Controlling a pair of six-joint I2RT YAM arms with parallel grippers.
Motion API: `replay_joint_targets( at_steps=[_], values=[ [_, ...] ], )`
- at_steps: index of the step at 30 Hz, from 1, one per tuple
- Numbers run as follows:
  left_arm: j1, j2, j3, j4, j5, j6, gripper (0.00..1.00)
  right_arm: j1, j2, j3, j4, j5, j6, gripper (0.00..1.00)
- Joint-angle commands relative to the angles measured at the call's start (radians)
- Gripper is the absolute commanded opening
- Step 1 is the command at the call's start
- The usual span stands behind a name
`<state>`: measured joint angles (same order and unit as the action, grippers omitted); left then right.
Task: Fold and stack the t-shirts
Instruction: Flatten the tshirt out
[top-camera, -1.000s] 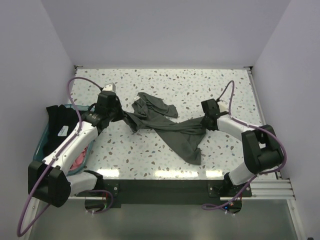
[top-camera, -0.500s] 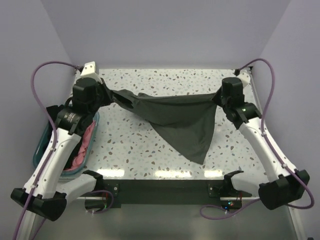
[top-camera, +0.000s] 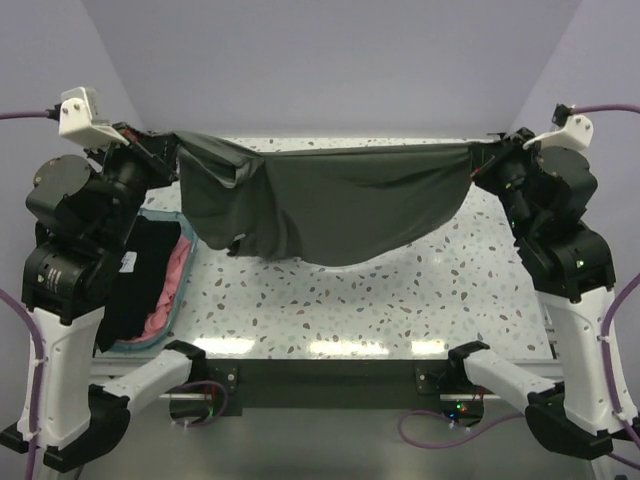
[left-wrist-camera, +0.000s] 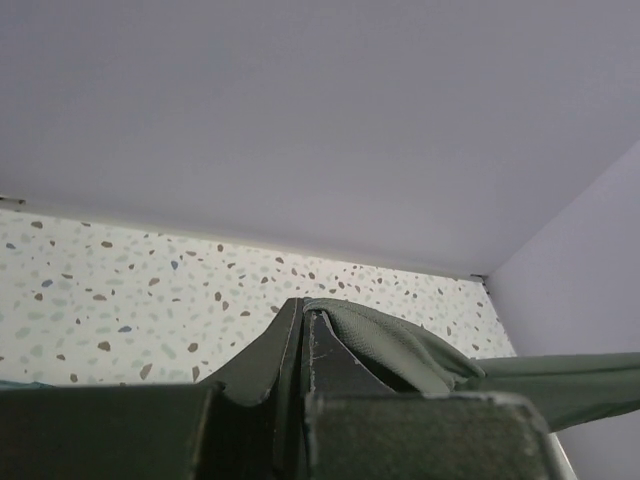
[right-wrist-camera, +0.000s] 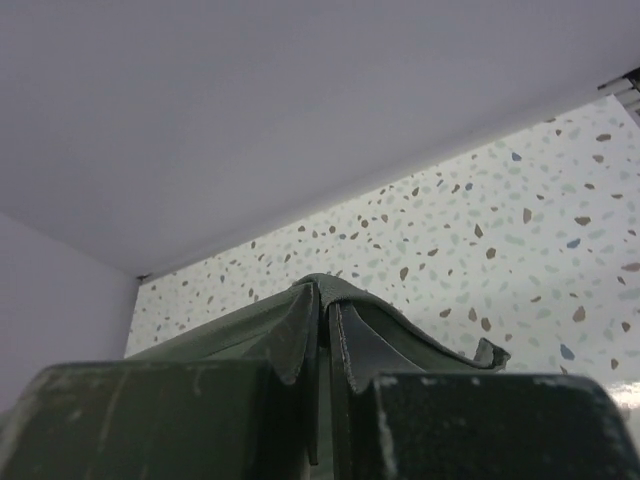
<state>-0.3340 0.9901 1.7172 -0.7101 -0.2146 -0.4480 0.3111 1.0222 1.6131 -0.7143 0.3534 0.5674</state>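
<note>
The dark olive-green t-shirt hangs stretched wide in the air above the table, held by both arms. My left gripper is shut on its left corner, and the cloth drapes over the pinched jaws in the left wrist view. My right gripper is shut on the right corner; olive cloth folds over its jaws. A black t-shirt and a pink t-shirt lie in the teal tub at the left.
The speckled table lies under the hanging shirt, with its near edge by the arm bases. Purple cables loop beside both arms. Plain walls close the back and sides.
Both arms have risen and spread apart, lifting the olive t-shirt off the table. It went from a crumpled heap to a taut sheet hanging between the grippers.
</note>
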Motion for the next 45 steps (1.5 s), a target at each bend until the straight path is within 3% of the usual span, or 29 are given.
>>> replay_joint_targets(
  at_steps=[1, 7, 10, 16, 18, 20, 27, 30, 31, 35, 39, 45],
  values=[
    [0.009, 0.120, -0.011, 0.086, -0.028, 0.023, 0.00, -0.006, 0.172, 0.057, 0.024, -0.059, -0.047, 0.00],
    [0.023, 0.323, -0.018, 0.411, 0.046, 0.054, 0.00, -0.009, 0.436, 0.216, 0.182, -0.109, -0.103, 0.00],
    [0.046, 0.470, 0.108, 0.518, 0.127, 0.084, 0.00, -0.015, 0.588, 0.360, 0.234, -0.128, -0.132, 0.00],
    [0.076, 0.781, 0.681, 0.489, 0.254, 0.129, 0.00, -0.036, 0.783, 0.700, 0.233, -0.148, -0.150, 0.00],
    [0.088, 0.815, 0.734, 0.495, 0.267, 0.144, 0.00, -0.040, 0.791, 0.735, 0.237, -0.131, -0.152, 0.00],
    [0.104, 0.768, 0.688, 0.535, 0.273, 0.147, 0.00, -0.044, 0.771, 0.723, 0.242, -0.119, -0.152, 0.00],
    [0.112, 0.515, 0.228, 0.613, 0.250, 0.141, 0.00, -0.055, 0.576, 0.320, 0.303, -0.056, -0.112, 0.00],
    [0.112, 0.366, -0.083, 0.664, 0.244, 0.085, 0.00, -0.058, 0.466, -0.033, 0.340, -0.050, -0.063, 0.00],
    [0.112, 0.288, -0.251, 0.688, 0.232, 0.062, 0.00, -0.058, 0.440, -0.103, 0.346, -0.051, -0.037, 0.00],
    [0.112, 0.120, -0.647, 0.695, 0.216, -0.105, 0.00, -0.064, 0.340, -0.430, 0.366, -0.054, 0.035, 0.00],
    [0.110, 0.004, -1.015, 0.678, 0.195, -0.251, 0.00, -0.079, 0.338, -0.716, 0.401, -0.083, 0.091, 0.00],
    [0.101, -0.041, -1.317, 0.721, 0.261, -0.389, 0.00, -0.121, 0.469, -0.867, 0.440, -0.157, 0.138, 0.00]
  ],
)
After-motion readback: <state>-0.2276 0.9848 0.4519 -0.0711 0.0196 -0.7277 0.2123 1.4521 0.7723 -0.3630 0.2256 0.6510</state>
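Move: My two closed grippers hold the t-shirt stretched up high between them. Its hanging middle is about 20 cm to the right of my left hand and 20 to the left of my right, some 16 cm below both. The table middle I want it on is roughly 15 cm ahead and 21 right of my left hand, 48 down; from my right hand, 15 ahead, 19 left and 44 down. The laundry bin stands 19 cm left of my left hand, 2 back, 43 below. I fling the t-shirt out over the table: both hands shoot forward some 25 cm, dipping a little and spreading slightly, then swing back while lifting again. From there I draw both on back towards me and drop them steeply, over 40 cm down to near the table, tipping the fingers down about 40 to 50 degrees and keeping my pinch on both corners. ##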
